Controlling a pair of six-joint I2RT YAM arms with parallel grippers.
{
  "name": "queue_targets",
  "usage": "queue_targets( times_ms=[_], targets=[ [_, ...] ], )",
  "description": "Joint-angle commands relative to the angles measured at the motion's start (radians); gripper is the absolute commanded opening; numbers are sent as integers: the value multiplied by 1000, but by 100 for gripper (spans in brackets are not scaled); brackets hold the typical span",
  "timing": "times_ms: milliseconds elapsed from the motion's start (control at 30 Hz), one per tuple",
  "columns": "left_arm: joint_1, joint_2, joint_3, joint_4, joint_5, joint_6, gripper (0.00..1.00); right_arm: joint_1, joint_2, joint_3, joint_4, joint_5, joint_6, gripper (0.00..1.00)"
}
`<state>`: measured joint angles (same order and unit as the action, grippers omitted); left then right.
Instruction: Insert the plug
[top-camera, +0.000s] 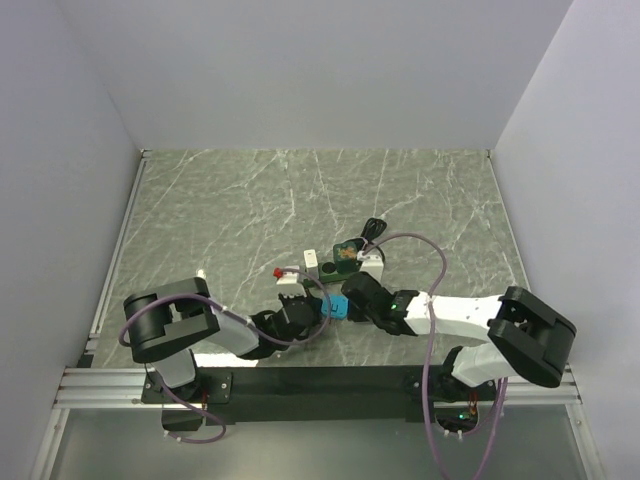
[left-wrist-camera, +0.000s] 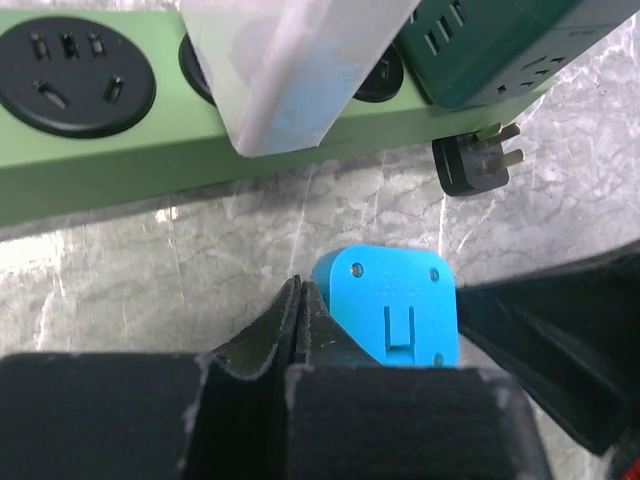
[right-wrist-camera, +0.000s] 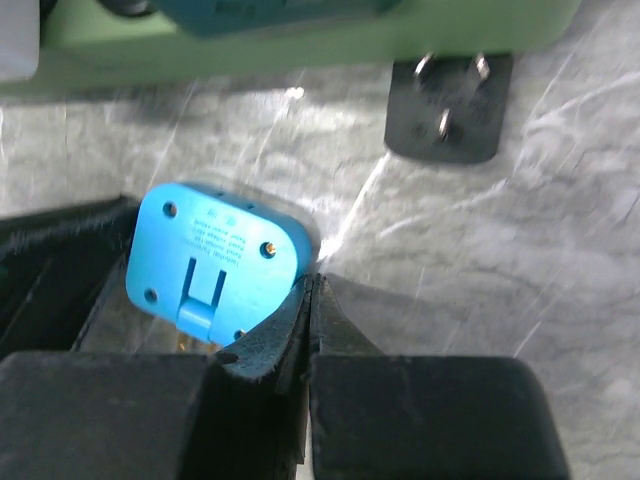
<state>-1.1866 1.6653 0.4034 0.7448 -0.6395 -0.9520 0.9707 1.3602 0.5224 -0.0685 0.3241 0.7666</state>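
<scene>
The blue plug sits low over the marble table between my two grippers. Its flat face with small screws and a slot is turned towards both wrist cameras. My left gripper is shut with nothing between its fingers, and its right finger lies against the plug's left side. My right gripper is also shut and empty, with its left finger touching the plug's right edge. The pale green power strip with round black sockets lies just beyond.
A white adapter and a dark green adapter are plugged into the strip. A loose black three-pin plug lies on the marble beside the strip. Grey walls enclose the table on three sides.
</scene>
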Motion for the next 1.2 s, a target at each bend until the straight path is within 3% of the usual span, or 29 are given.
queue_targets(
  times_ms=[0, 133, 267, 300, 367, 400, 467, 500, 700, 967, 1167],
  targets=[
    [-2, 17, 34, 38, 41, 44, 1, 25, -30, -2, 16, -30, 39, 0],
    [-2, -18, 22, -2, 8, 48, 3, 25, -47, 13, -52, 29, 54, 0],
    [-2, -110, -60, -31, -38, 44, 22, 25, -150, 11, -135, 102, 60, 0],
    [-2, -151, -70, -44, -51, 44, 32, 26, -208, 7, -143, 104, 56, 2],
    [-2, -180, -93, -54, -57, 48, 41, 26, -252, 4, -154, 104, 60, 15],
    [-2, -202, -95, -80, -71, 47, 48, 26, -280, 5, -165, 102, 68, 26],
    [-2, -217, -95, -97, -81, 41, 54, 28, -288, 22, -166, 89, 72, 38],
    [-2, -231, -98, -101, -84, 41, 57, 29, -273, 30, -157, 81, 82, 51],
    [-2, -285, -133, -88, -85, 64, 61, 77, -54, 172, -207, 99, 151, 86],
    [-2, -380, -210, -59, -75, 85, 62, 83, 103, 306, -270, 125, 200, 91],
    [-2, -466, -258, -70, -89, 98, 62, 82, 226, 433, -424, 151, 249, 92]
  ],
)
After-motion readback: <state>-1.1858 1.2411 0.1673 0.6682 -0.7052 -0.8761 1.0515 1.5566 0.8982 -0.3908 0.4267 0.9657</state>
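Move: The blue plug sits pinned between the two shut grippers, its middle about 3 cm right and 1 cm back of the left fingertips, and some 3 cm left and level ahead for the right ones. From the right hand, the green adapter is about 10 cm ahead and 1 cm left, the black plug some 6 cm ahead and 4 cm right. The white adapter stands roughly 9 cm left and 8 cm ahead of the right hand, on the green strip. Both closed grippers come free of the blue plug's sides. The left draws off about 6 cm to its left, rising some 4 cm and opening past half. The right lifts about 6 cm, then swings left some 5 cm over the plug with a little forward drift, opening wide and sinking halfway back so its fingers straddle the plug from above. ##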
